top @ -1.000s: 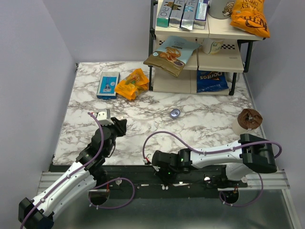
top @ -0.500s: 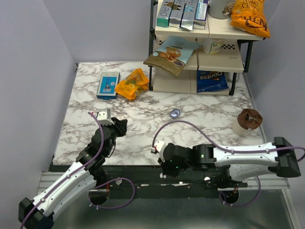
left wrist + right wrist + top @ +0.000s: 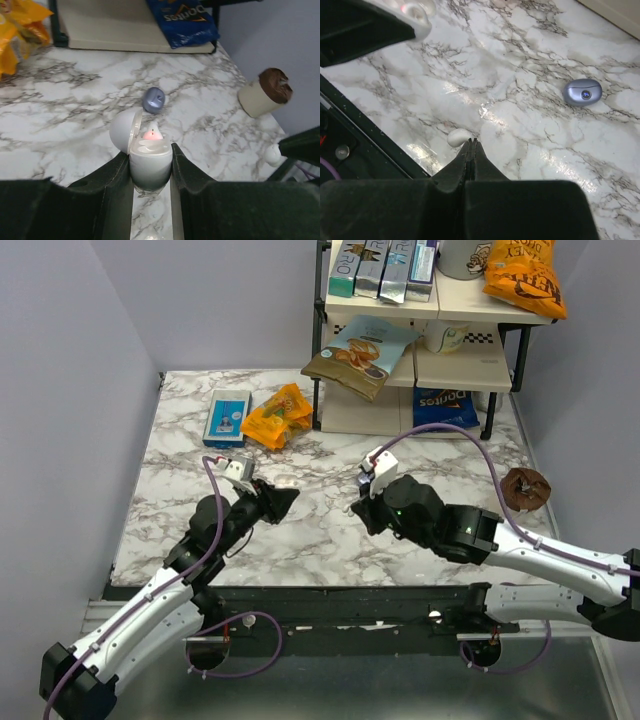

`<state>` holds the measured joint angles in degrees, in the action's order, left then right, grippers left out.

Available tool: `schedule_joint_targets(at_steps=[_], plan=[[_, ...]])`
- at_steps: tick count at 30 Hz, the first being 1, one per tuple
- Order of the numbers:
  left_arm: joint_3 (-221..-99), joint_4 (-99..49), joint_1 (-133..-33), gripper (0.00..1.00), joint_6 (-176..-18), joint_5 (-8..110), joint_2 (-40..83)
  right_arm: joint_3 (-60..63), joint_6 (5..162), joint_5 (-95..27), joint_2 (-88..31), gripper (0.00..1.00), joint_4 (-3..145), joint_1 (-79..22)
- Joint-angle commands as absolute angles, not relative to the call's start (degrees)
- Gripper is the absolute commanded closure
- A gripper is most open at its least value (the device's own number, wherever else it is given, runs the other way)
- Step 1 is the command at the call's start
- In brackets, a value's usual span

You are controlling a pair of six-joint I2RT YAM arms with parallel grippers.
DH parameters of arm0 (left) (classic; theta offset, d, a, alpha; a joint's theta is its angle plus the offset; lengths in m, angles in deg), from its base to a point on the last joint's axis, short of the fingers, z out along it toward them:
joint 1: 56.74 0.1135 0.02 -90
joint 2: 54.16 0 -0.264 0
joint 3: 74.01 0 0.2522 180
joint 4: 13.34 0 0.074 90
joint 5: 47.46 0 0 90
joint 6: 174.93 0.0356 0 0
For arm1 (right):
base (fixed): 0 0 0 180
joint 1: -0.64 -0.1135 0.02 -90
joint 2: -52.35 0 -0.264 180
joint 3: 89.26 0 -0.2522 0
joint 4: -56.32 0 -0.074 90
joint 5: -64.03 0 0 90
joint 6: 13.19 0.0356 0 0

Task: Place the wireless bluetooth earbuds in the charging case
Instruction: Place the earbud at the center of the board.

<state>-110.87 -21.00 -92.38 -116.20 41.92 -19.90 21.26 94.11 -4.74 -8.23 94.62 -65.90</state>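
A white egg-shaped charging case [image 3: 149,162] with its lid [image 3: 122,131] swung open stands upright between my left gripper's [image 3: 150,152] fingers, which are shut on it well above the marble. A pink-lit tip [image 3: 152,134] shows in its open top. One small white earbud [image 3: 459,137] is held at the tips of my right gripper [image 3: 472,141], whose fingers are shut on it. A small blue-lilac rounded piece [image 3: 582,92] lies farther out, beyond the case [image 3: 154,99]. In the top view my left gripper [image 3: 277,502] and right gripper [image 3: 358,514] face each other mid-table.
A shelf rack [image 3: 420,390] with snack bags stands at the back right, a blue Doritos bag [image 3: 182,20] on its lowest shelf. An orange bag [image 3: 277,415] and a blue box [image 3: 226,417] lie at the back left. A brown-topped cup [image 3: 522,492] stands at the right edge.
My right arm has swung up from the near edge to over the middle of the table. The left gripper has moved a little right and forward, still holding the case.
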Motion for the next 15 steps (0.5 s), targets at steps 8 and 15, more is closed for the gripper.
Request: schedule_joint_targets(at_steps=[8,15], plan=[[-102.19,11.19,-92.51,1.00,-106.84,54.94,-20.59,13.79,95.44,-4.61,-3.38,0.99,102.33,-65.80],[-103.15,17.53,-98.74,1.00,-84.78,39.31,-18.13,9.31,99.65,-2.95,-3.20,0.99,105.23,-65.80]])
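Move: The open white charging case, held in the left hand, lies about 6 cm ahead and 14 cm to the left of the right hand, near its height. The white earbud pinched by the right hand is some 5 cm back and 15 cm to the right of the left hand, about 1 cm higher. On the table, the blue-grey case sits roughly 16 cm ahead, 3 cm right and 21 cm below the right hand. The white earbud, still pinched in the shut right fingers, is lifted about 6 cm off over the table with a slight drift to the right. The open charging case stays gripped by the left hand, which first eases right and back a couple of centimetres with a small clockwise turn, then rises about 4 cm while the wrist tips the fingers and case upward. ##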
